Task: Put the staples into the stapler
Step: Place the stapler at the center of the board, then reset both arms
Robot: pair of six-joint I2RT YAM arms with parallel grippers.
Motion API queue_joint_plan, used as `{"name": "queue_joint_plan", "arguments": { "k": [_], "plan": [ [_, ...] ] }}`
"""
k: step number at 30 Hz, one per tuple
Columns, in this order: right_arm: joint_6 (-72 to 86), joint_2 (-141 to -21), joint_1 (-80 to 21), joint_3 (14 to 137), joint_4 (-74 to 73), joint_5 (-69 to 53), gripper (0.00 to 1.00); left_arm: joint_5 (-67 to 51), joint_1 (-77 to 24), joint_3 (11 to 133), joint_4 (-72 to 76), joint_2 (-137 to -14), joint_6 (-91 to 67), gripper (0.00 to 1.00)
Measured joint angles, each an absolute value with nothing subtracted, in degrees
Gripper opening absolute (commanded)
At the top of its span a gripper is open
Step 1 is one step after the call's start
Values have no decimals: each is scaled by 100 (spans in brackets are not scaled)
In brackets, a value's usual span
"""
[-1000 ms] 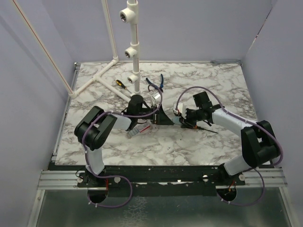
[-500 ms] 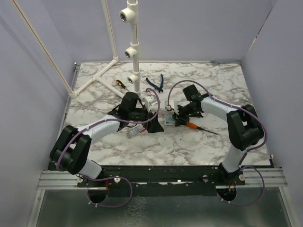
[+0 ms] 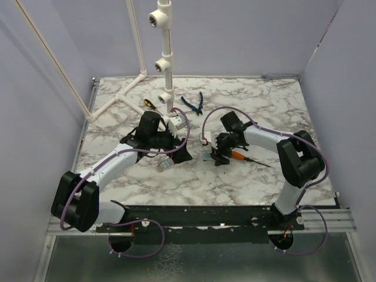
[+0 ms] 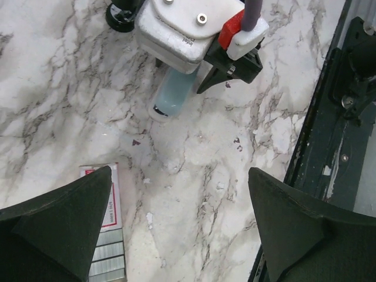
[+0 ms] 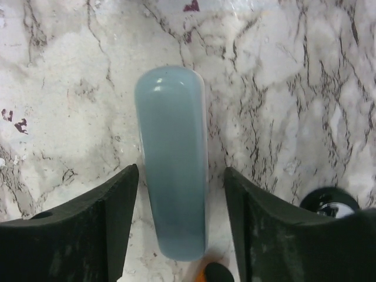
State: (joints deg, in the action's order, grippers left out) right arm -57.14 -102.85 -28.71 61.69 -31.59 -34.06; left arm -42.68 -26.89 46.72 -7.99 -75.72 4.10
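Observation:
The staples [image 4: 106, 202], a white red-marked box with silvery strips sliding out, lie on the marble under my left finger [image 4: 64, 226]. From the top they [image 3: 166, 165] sit just below my left gripper [image 3: 178, 154]. In its own wrist view, the left gripper [image 4: 179, 226] is wide open over the marble. My right gripper [image 5: 181, 226] is open astride a pale teal bar [image 5: 173, 158] lying flat, with a gap on each side. In the left wrist view the bar [image 4: 172, 97] pokes out from under the right gripper [image 4: 200, 67]. I see no black stapler in any view.
An orange-handled screwdriver [image 3: 238, 156] lies right behind my right gripper [image 3: 216, 155], its handle tip [image 5: 207, 274] near the bar. A white pipe stand [image 3: 166, 59], blue pliers [image 3: 192, 103] and a yellow-black screwdriver [image 3: 148, 103] are at the back. The black front rail [image 4: 343, 117] is close.
My right gripper has opened and its jaws now stand apart from the teal bar. The left arm has stretched out and its gripper has drawn back leftwards, away from the right gripper.

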Motion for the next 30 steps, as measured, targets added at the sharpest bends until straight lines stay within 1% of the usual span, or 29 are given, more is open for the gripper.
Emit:
{"name": "queue_joint_plan", "arguments": {
  "k": [1,2,3,4,11,13,17,20,25,30],
  "plan": [
    [-5649,-10256,-2871,6128,-3105,-3404,73,-4213,-2681,4700,-886,-7546,458,99],
    [-5579,-10208,-2871,6077,-3033,-3354,81,-4125,-2650,4755,-1020,-7507,550,99],
    [-5483,-10147,-2871,6010,-2961,-3321,94,-4062,-2624,4810,-1118,-7476,613,99],
    [-5387,-10057,-2871,5929,-2908,-3262,99,-3997,-2587,4880,-1232,-7437,683,99],
    [-4440,-8731,-2727,5680,-2530,-2989,100,-3374,-2206,5286,-1715,-6895,974,99],
    [-4073,-8252,-2473,5647,-2324,-2969,100,-3122,-2023,5286,-1778,-6707,1015,99],
    [-3234,-7325,-1643,5454,-1885,-2897,100,-2587,-1632,5266,-1782,-6412,1020,99],
    [-2506,-6768,-1245,5308,-1544,-2521,100,-2049,-1310,5212,-1601,-6215,908,99],
    [-1887,-6095,-1243,5024,-1146,-2027,100,-1094,-934,5194,-1116,-6084,683,99],
    [-1649,-5592,-1243,4692,-792,-1822,100,-711,-744,5127,-462,-5996,427,99]
  ]
}}
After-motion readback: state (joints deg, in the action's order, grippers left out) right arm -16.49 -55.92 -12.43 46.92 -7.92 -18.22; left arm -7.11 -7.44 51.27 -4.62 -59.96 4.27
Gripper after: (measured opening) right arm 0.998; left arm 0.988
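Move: The light-blue stapler lies flat between the right hand's parted fingers, its middle about 1 cm left of the hand and 1 cm below. From that hand the black stapler lies some 6 cm right and 7 cm ahead, the orange screwdriver's middle 14 cm right and level with it. The left hand has the light-blue stapler about 11 cm to its right, 3 cm ahead and 13 cm below. Opening wide, the right hand leaves the light-blue stapler, 22 cm up and rightward; the left withdraws 19 cm left, forward and up. ##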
